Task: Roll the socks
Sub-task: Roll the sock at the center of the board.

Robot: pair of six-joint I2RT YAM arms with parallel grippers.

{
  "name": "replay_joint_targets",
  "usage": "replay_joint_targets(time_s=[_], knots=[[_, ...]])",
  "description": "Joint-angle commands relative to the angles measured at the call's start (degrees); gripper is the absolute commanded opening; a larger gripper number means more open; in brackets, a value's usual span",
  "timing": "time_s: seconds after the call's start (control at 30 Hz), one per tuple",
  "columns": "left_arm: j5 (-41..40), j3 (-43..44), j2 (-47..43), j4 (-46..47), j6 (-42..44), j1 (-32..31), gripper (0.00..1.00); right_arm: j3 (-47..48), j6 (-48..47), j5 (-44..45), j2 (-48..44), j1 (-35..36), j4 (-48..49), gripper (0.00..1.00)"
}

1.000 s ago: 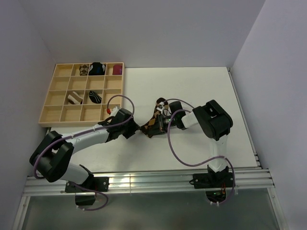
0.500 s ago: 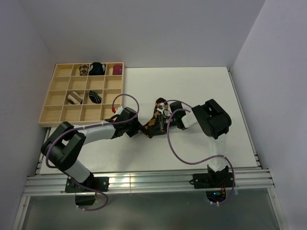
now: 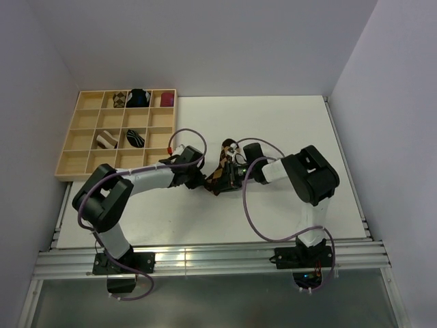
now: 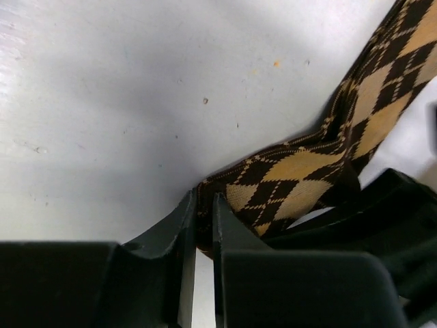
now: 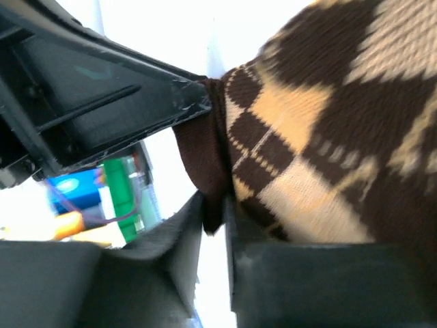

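Note:
A brown-and-tan argyle sock (image 3: 221, 166) lies bunched at mid-table between both grippers. My left gripper (image 3: 203, 182) comes in from the left and is shut on the sock's lower edge; in the left wrist view, argyle fabric (image 4: 293, 178) runs down into the narrow gap of that gripper (image 4: 203, 203). My right gripper (image 3: 230, 175) meets it from the right, and its wrist view shows that gripper (image 5: 215, 205) shut on the sock's dark brown cuff (image 5: 205, 157). A rolled brown-and-cream striped sock (image 3: 106, 140) and a rolled black sock with thin white stripes (image 3: 135, 138) sit in tray compartments.
A wooden compartment tray (image 3: 89, 162) stands at the back left. Its top row holds a small argyle bundle (image 3: 120, 100), a black-and-blue bundle (image 3: 140, 98) and a maroon bundle (image 3: 166, 100). Purple cables (image 3: 249, 205) loop over both arms. Walls close in on both sides of the table.
My left arm has reached right to the sock, and its jaws have closed on the sock's edge. The right gripper has stayed at the sock, its forearm shifting slightly.

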Motion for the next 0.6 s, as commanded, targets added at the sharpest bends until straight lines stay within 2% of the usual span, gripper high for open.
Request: replay_joint_targets(time_s=[0.0,0.1,0.23,0.33,0.37,0.47,0.57], knots=[[-1.10,4.12,1.63,-9.86,3.32,-0.24,0.06,-3.09,-8.12,8.07,-8.14,0.84,-4.64,0.29],[-1.45,7.63,2.24,-14.01,5.16,-0.24,0.02,-5.37,-13.74,16.41,-15.96,2.69,-6.23,0.39],[-1.02,12.04,4.17,-20.59,7.54,-0.24,0.02,-9.95,-18.32,32.37,-26.49,6.46,-3.25,0.47],[-0.41,13.36,4.88,-21.66,8.42,-0.33,0.02,-12.41,-22.98,40.58,-30.64,11.21,-0.78,0.52],[-0.14,13.54,5.23,-21.84,8.60,-0.24,0.02,-12.59,-24.21,45.65,-31.27,12.61,-0.60,0.53],[0.65,14.59,6.11,-22.63,9.30,-0.33,0.02,-12.86,-27.91,52.79,-31.54,18.68,0.80,0.56],[1.44,15.21,6.64,-22.81,9.65,-0.33,0.02,-11.72,-30.02,56.24,-29.34,22.29,0.98,0.57]])
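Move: The sock's folded end is still pinched by the left fingers, its middle about 2 cm back and 2 cm left of the left hand point, 1 cm below. It lies some 2 cm ahead and 3 cm left of the right hand point, about 2 cm lower. From the right hand, the left gripper's tips stand roughly 4 cm ahead and 5 cm left, level, and the sock's far tip about 17 cm ahead and 2 cm right, 2 cm lower. The right hand comes free of the sock's folded end and rises nearly 6 cm almost straight up, its already parted fingers opening on to about half, while the wrist turns some 50 degrees so that the fingers swing from pointing left to pointing left, forward and down over the sock. The left hand keeps the sock end pinched, its fingers staying shut, and tilts about 15 degrees as it eases roughly 1 cm back and left. ##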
